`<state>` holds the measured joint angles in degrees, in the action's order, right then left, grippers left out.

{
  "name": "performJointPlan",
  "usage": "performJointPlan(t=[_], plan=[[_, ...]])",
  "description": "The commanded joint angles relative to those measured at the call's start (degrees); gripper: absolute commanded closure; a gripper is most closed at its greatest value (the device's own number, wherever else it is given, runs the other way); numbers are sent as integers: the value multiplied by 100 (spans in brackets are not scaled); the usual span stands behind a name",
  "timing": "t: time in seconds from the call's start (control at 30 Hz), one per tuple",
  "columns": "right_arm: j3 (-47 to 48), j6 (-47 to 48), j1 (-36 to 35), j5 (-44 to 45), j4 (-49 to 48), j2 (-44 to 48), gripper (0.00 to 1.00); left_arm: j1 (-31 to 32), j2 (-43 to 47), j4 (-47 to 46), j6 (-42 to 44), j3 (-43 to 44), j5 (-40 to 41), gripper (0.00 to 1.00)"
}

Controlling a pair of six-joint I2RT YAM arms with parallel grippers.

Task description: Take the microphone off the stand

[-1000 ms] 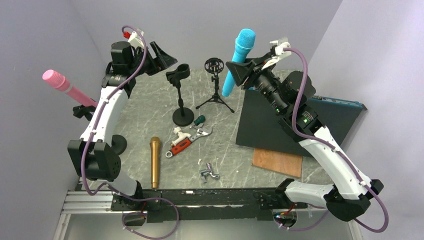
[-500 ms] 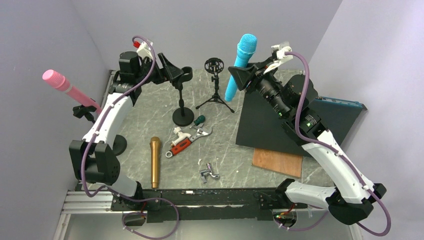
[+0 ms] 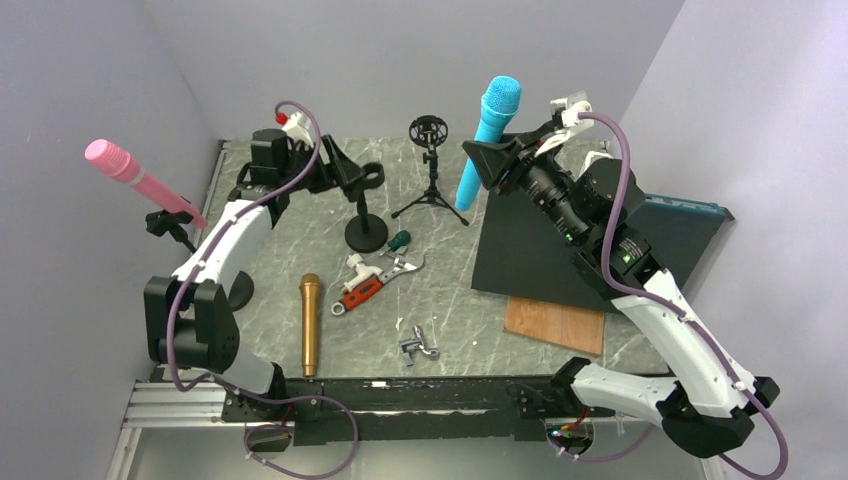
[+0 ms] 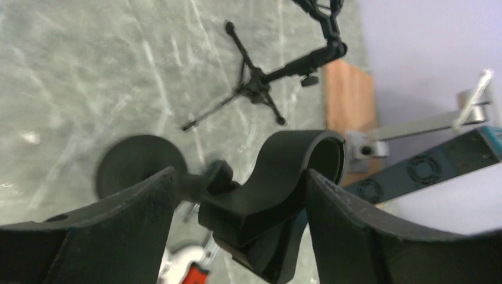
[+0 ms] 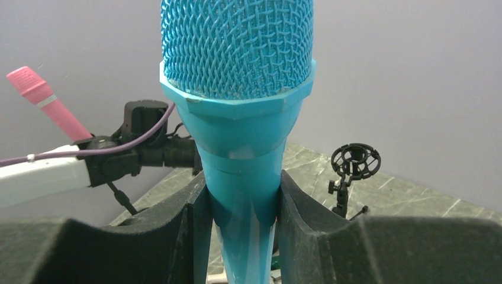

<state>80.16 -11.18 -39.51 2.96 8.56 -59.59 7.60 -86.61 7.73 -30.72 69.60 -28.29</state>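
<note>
My right gripper [image 3: 482, 160] is shut on a blue microphone [image 3: 488, 130] and holds it upright in the air, head up, right of the tripod stand. In the right wrist view the fingers [image 5: 177, 236] clamp the blue microphone's [image 5: 240, 118] tapered body. The black round-base stand [image 3: 366, 232] has an empty clip [image 3: 369, 176]. My left gripper [image 3: 350, 172] is open and straddles that clip [image 4: 278, 177]; its right finger [image 4: 355, 225] touches it and the left finger [image 4: 118, 219] stands slightly off.
A pink microphone [image 3: 135, 175] sits in another stand at the far left. A tripod stand with a shock mount [image 3: 430, 165] is at the back. A gold microphone [image 3: 310, 322], a wrench and tools [image 3: 375, 275], a metal part [image 3: 420, 345], a black board [image 3: 540, 250] and wood [image 3: 555, 325] lie about.
My left gripper moved right and down until its jaws straddle the empty clip. My right gripper carried the blue microphone slightly down and to the right.
</note>
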Motion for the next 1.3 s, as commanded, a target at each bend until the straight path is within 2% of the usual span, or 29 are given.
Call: performJointPlan(t=[0.0,0.17,0.3,0.47,0.63,0.83,0.93,1.07,1.17,1.27], plan=[[53,-86,-6,40,55,176,100,23,-353,726,424,48,107,19],[61,-172,-5,-76,144,149,100,23,-280,772,394,384,206,11],[61,-375,-7,-240,93,35,100,23,-213,1316,487,1126,431,2],[100,-796,-2,-532,-111,-203,100,19,-157,2413,696,2435,983,1],[96,-1162,-5,-664,-273,-427,100,23,399,2629,502,2715,1346,2],[211,-1655,-4,-716,-220,-802,100,196,1615,1912,59,1931,455,4],[280,-1886,-12,-898,-237,-990,100,445,2457,1460,-52,1052,15,3],[263,-2181,-113,-1142,-369,-1249,100,713,3918,883,-652,-168,-404,1],[248,-2394,-297,-1305,-488,-1511,100,795,4853,1052,-801,-692,-406,1],[229,-2648,-562,-1373,-647,-1805,100,795,5484,1867,-632,-823,-176,1]])
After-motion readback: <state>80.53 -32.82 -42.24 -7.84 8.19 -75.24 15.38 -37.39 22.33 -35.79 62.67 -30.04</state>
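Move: The left hand's partly open fingers are at the blue microphone's empty stand clip, roughly 2 cm ahead and 2 cm right, level. From the right hand, already holding the blue microphone, that clip is some 17 cm ahead, 22 cm left and 25 cm lower; the gold microphone is about 8 cm back, 36 cm left and 47 cm below, the wrench about 1 cm ahead, 20 cm left and equally low. Up and then quickly back, the left hand leaves the stand clip: it opens its fingers fully, rises some 17 cm, then retreats about 24 cm, its fingertips tilting up. Meanwhile the right hand keeps its grip and carries the blue microphone left and down, towards the empty stand and the gold microphone's side, tipping about 25 degrees downward and swinging counter-clockwise. ##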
